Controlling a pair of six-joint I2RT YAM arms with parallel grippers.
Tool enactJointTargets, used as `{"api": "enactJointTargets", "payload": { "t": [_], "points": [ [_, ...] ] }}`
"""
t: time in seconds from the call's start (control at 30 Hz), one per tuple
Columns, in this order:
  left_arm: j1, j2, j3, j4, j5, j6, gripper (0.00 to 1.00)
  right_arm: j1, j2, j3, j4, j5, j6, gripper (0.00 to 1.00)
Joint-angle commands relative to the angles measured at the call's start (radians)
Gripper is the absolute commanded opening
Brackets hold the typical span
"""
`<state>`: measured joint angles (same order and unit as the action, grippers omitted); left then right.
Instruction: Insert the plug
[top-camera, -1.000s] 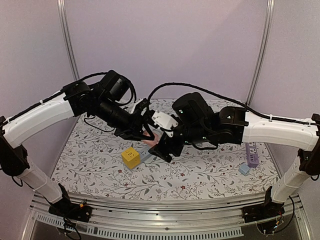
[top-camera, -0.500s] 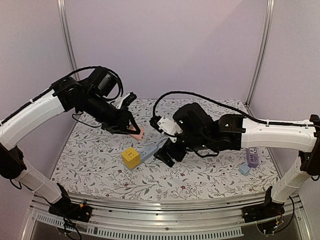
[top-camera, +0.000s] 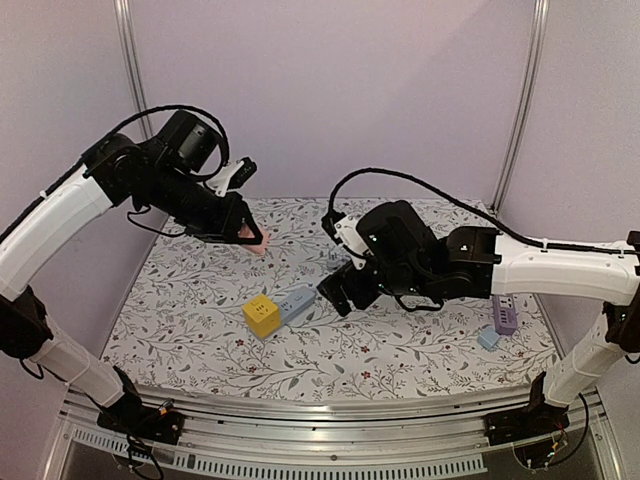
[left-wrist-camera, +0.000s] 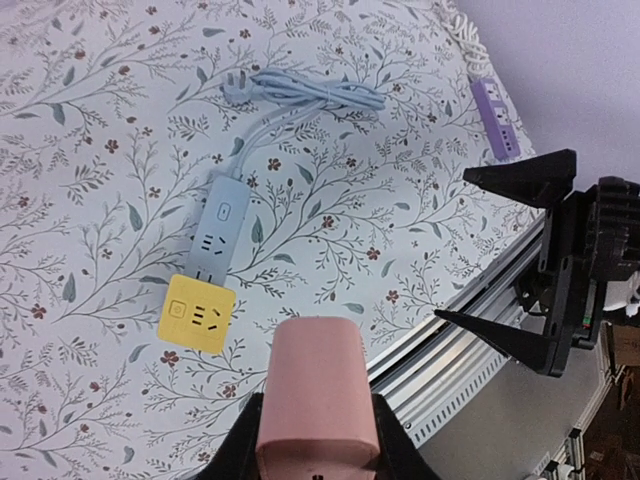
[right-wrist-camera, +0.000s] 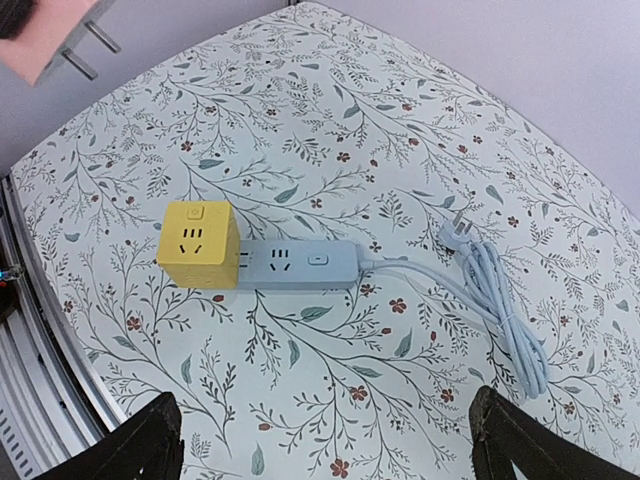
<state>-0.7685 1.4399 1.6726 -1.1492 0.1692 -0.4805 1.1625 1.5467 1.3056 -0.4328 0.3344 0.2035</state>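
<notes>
A pink plug (left-wrist-camera: 318, 395) is clamped between the fingers (left-wrist-camera: 236, 452) of my left gripper (left-wrist-camera: 318, 440), which is shut on it. The top view shows the plug (top-camera: 256, 239) held in the air over the table's back left, and its metal prongs (right-wrist-camera: 85, 52) show in the right wrist view. On the cloth lies a blue-grey power strip (top-camera: 298, 302) with a yellow cube adapter (top-camera: 262, 315) over its left end. My right gripper (top-camera: 336, 291) hangs open just right of the strip with nothing in it. Its fingertips (right-wrist-camera: 145, 440) are spread wide above bare cloth.
The strip's coiled cord and wall plug (right-wrist-camera: 495, 290) lie to its right. A purple power strip (top-camera: 505, 313) and a small light-blue block (top-camera: 488, 338) sit at the right edge. The table's metal front rail (left-wrist-camera: 470, 340) runs along the near side.
My left arm has carried the pink plug up and back to the left, away from the strip. My right gripper has stayed wide open and drawn back to the right of the strip.
</notes>
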Motion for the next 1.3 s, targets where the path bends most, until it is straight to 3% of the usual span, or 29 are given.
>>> {"api": "enactJointTargets", "payload": {
  "t": [0.0, 0.33, 0.73, 0.9, 1.27],
  "points": [
    [0.014, -0.020, 0.040, -0.021, -0.087, 0.037, 0.00, -0.039, -0.027, 0.015, 0.006, 0.015, 0.068, 0.99],
    [0.014, -0.081, 0.045, 0.046, -0.078, 0.112, 0.00, -0.132, -0.028, 0.110, 0.017, -0.155, 0.130, 0.99],
    [0.034, 0.100, 0.232, -0.073, 0.027, 0.227, 0.00, -0.206, -0.050, 0.174, -0.084, -0.233, 0.269, 0.99],
    [0.035, 0.271, 0.390, -0.159, -0.052, 0.286, 0.00, -0.235, -0.096, 0.132, -0.121, -0.251, 0.298, 0.99],
    [-0.005, 0.490, 0.420, -0.186, -0.256, 0.381, 0.00, -0.235, -0.224, 0.016, -0.249, -0.171, 0.267, 0.99]
  ]
}}
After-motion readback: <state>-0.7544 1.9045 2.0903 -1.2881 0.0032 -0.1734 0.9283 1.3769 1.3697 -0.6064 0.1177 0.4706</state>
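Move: The left hand already holds the pink plug; the blue strip's free sockets lie about 14 cm ahead of it, 4 cm right and some 31 cm below. From this hand the yellow block on the strip's near end is 9 cm ahead and 3 cm left; the bundled cable is about 29 cm ahead and 20 cm right. From the empty right hand those sockets lie about 15 cm ahead, 10 cm left and 25 cm below. Left lifts, then carries the pink plug about 9 cm forward, dipping towards the strip; right hand retreats rightward, up. ##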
